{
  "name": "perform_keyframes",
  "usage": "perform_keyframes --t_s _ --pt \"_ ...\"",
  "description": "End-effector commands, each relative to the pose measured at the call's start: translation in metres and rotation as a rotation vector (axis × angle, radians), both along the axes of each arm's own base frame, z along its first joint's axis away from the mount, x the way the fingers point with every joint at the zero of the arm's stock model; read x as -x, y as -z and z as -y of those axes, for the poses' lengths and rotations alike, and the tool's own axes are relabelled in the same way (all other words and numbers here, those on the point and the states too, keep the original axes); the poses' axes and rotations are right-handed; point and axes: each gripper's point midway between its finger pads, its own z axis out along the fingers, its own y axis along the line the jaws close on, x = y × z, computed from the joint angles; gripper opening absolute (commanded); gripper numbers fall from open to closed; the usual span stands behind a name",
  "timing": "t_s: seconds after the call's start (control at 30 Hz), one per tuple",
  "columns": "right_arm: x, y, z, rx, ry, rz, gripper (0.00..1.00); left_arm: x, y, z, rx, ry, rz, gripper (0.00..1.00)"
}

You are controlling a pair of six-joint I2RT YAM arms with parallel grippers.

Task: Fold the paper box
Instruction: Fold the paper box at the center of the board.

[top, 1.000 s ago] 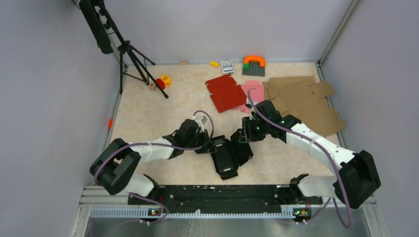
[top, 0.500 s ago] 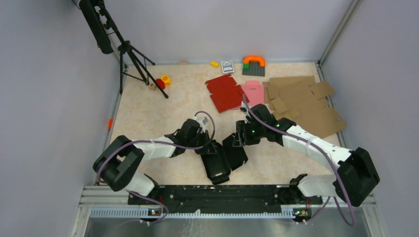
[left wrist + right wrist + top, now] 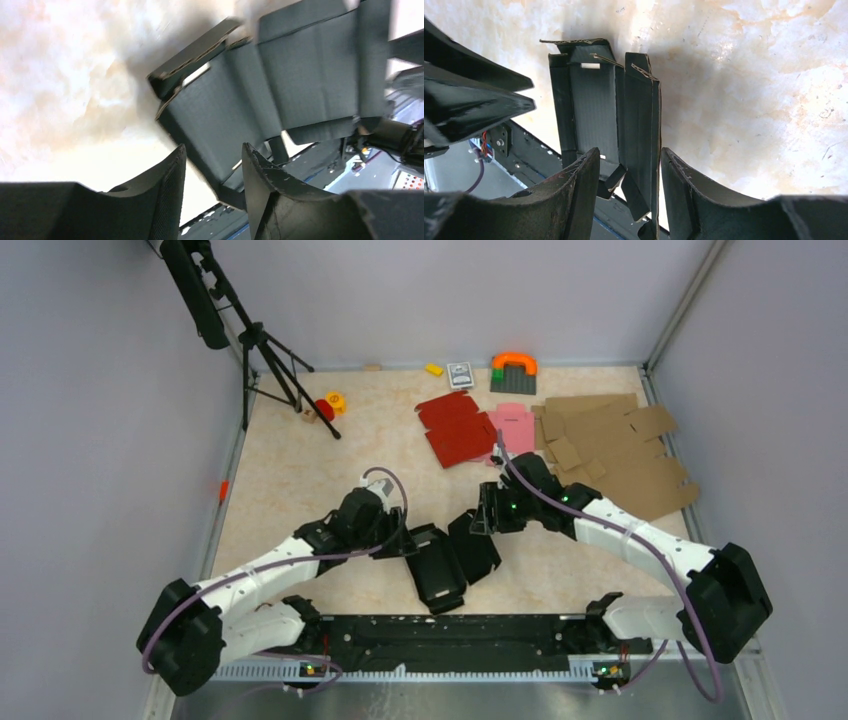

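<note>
The paper box (image 3: 440, 575) is a black, partly folded blank lying near the table's front edge, between my two grippers. My left gripper (image 3: 398, 543) is at its left edge and stands open. In the left wrist view the box (image 3: 280, 85) fills the area beyond my left gripper (image 3: 214, 146), and nothing is pinched. My right gripper (image 3: 482, 523) is over the box's right side. In the right wrist view a raised side flap (image 3: 644, 125) stands between the open fingers of my right gripper (image 3: 630, 150), close to the right fingertip (image 3: 671, 165).
A red blank (image 3: 455, 428) and a pink blank (image 3: 513, 425) lie at the back, with brown cardboard blanks (image 3: 610, 445) to their right. A tripod (image 3: 265, 350) stands back left near small toys (image 3: 328, 405). The black front rail (image 3: 430, 630) runs just below the box.
My left gripper has opened, let go of the box and drawn back to the left. The box slid slightly toward the front left, and my right gripper followed it.
</note>
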Motion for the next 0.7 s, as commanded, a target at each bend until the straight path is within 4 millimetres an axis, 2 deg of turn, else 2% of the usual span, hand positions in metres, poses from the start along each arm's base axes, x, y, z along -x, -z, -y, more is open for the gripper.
perform_keyframes --t_s 0.0,0.17,0.33,0.57,0.67 --pt "-0.003 -0.009 -0.009 -0.05 -0.006 0.029 0.48 0.026 0.043 -0.016 -0.054 -0.047 -0.158 0.46" --pt "0.003 -0.014 -0.016 -0.091 -0.033 0.011 0.47 0.024 0.059 -0.002 0.0 -0.035 -0.19 0.3" --pt "0.014 -0.011 -0.025 -0.092 -0.065 -0.021 0.45 0.018 0.054 0.006 0.036 -0.024 -0.164 0.09" --pt "0.032 -0.02 -0.055 -0.113 -0.118 -0.011 0.45 0.016 0.056 0.009 0.04 -0.022 -0.169 0.02" --pt "0.031 -0.015 -0.056 -0.06 -0.102 0.001 0.48 0.015 0.055 0.01 0.052 -0.029 -0.168 0.02"
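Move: The left wall of the tray part of the black paper box lies about 6 cm below the left hand, some 4 cm back and 1 cm right; the lid's middle is about 15 cm right of that hand, 1 cm ahead. From the right hand, the half-raised lid's middle is roughly 4 cm back, 2 cm left and 5 cm down, with the tray's middle some 9 cm back and 10 cm left. Left hand drops 6 cm, shuts on the tray's left wall; right, still open, pushes lid 6 cm back-left. ##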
